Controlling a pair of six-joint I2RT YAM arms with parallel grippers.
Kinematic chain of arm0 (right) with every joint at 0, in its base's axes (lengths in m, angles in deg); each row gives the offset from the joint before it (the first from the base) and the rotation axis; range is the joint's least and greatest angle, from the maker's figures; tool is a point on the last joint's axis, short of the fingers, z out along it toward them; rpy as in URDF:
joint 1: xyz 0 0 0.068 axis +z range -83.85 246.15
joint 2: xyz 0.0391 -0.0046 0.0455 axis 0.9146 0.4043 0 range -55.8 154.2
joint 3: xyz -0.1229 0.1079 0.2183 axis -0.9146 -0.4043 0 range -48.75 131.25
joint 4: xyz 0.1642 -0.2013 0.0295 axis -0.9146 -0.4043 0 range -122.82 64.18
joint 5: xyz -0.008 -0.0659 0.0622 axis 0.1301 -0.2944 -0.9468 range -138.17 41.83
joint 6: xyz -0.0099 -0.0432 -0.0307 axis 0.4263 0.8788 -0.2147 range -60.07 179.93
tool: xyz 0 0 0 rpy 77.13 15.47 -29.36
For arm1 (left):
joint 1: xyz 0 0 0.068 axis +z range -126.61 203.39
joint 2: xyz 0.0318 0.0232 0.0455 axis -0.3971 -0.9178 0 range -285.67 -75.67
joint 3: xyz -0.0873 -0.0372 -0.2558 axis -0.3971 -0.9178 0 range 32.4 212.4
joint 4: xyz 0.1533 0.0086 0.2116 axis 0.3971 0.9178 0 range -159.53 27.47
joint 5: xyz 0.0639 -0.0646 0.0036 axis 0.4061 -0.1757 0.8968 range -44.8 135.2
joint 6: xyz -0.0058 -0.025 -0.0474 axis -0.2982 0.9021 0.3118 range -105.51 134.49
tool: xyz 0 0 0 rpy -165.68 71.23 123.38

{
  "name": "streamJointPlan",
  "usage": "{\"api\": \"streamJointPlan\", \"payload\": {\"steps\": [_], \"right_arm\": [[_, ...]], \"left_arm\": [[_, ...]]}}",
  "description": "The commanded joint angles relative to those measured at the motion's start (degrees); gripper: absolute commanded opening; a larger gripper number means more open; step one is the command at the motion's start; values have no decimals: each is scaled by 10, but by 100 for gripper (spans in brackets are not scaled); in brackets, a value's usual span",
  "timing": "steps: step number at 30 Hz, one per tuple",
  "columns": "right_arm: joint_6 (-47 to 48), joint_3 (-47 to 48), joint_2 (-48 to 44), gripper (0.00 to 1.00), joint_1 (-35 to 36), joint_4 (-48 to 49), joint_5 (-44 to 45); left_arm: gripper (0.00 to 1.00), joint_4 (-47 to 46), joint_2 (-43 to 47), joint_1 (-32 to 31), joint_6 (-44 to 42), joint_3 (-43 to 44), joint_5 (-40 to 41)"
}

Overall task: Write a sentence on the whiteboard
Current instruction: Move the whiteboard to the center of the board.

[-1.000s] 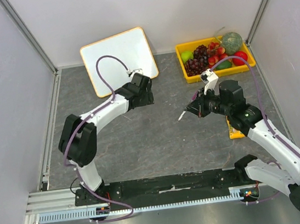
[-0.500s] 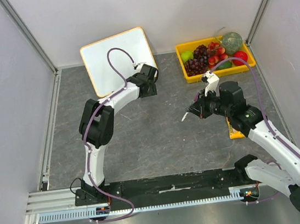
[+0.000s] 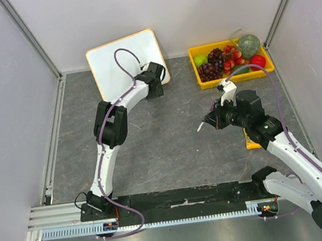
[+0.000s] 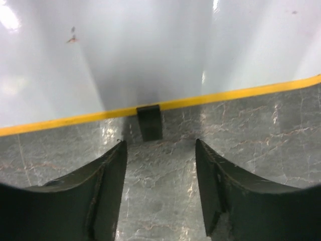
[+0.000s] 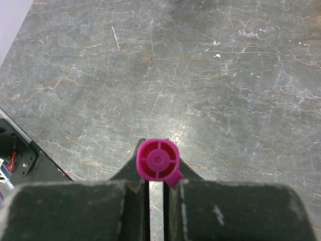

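The whiteboard (image 3: 123,57), white with a thin orange frame, leans at the back left. My left gripper (image 3: 154,77) is open and empty at its lower right edge. In the left wrist view the board (image 4: 150,50) fills the top, and one black foot (image 4: 149,122) stands just ahead of the gap between my open fingers (image 4: 160,153). My right gripper (image 3: 212,119) is shut on a marker (image 3: 200,126) above the mid-right floor. The marker's magenta end (image 5: 157,159) faces the right wrist camera between the fingers.
A yellow tray (image 3: 236,79) of fruit, with grapes, apples and a melon, stands at the back right. A small orange-yellow object (image 3: 250,142) lies under my right arm. Grey walls close in the stone-patterned table (image 3: 165,155) on three sides.
My left arm has stretched out and its gripper has moved up to the whiteboard's lower right edge. My right gripper has shifted slightly with the marker still in it.
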Motion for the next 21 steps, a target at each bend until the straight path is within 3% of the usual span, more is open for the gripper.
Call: {"api": "streamJointPlan", "payload": {"steps": [1,7,15,21], "right_arm": [[14,-3,-9,0,-4,10,15],[20,-4,-7,0,-4,8,21],[22,-8,-7,0,-4,7,22],[18,-8,-12,0,-4,5,15]], "left_arm": [[58,33,-35,5,-7,67,-10],[52,47,-56,17,-10,93,-20],[3,65,-54,34,-8,96,-52],[2,46,1,24,-16,16,-64]]}}
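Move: The left hand, low over the table with its fingers open, has the right-hand black clip on the whiteboard's lower edge about 2 cm ahead, 1 cm to its left and 1 cm below. The other black clip is some 12 cm to the hand's left and 1 cm back; the leaning whiteboard's middle is roughly 9 cm ahead, 9 cm left and 7 cm up. From the right hand, the right-hand clip is about 27 cm ahead, 19 cm left and 18 cm below. The left fingertips pinch the right-hand black clip on the whiteboard's lower edge, coming onto it from either side. The open hand first eases forward about 1.5 cm at nearly the same height, then shifts some 1 cm to its left as the fingers close, and holds there with the clip between the tips. ##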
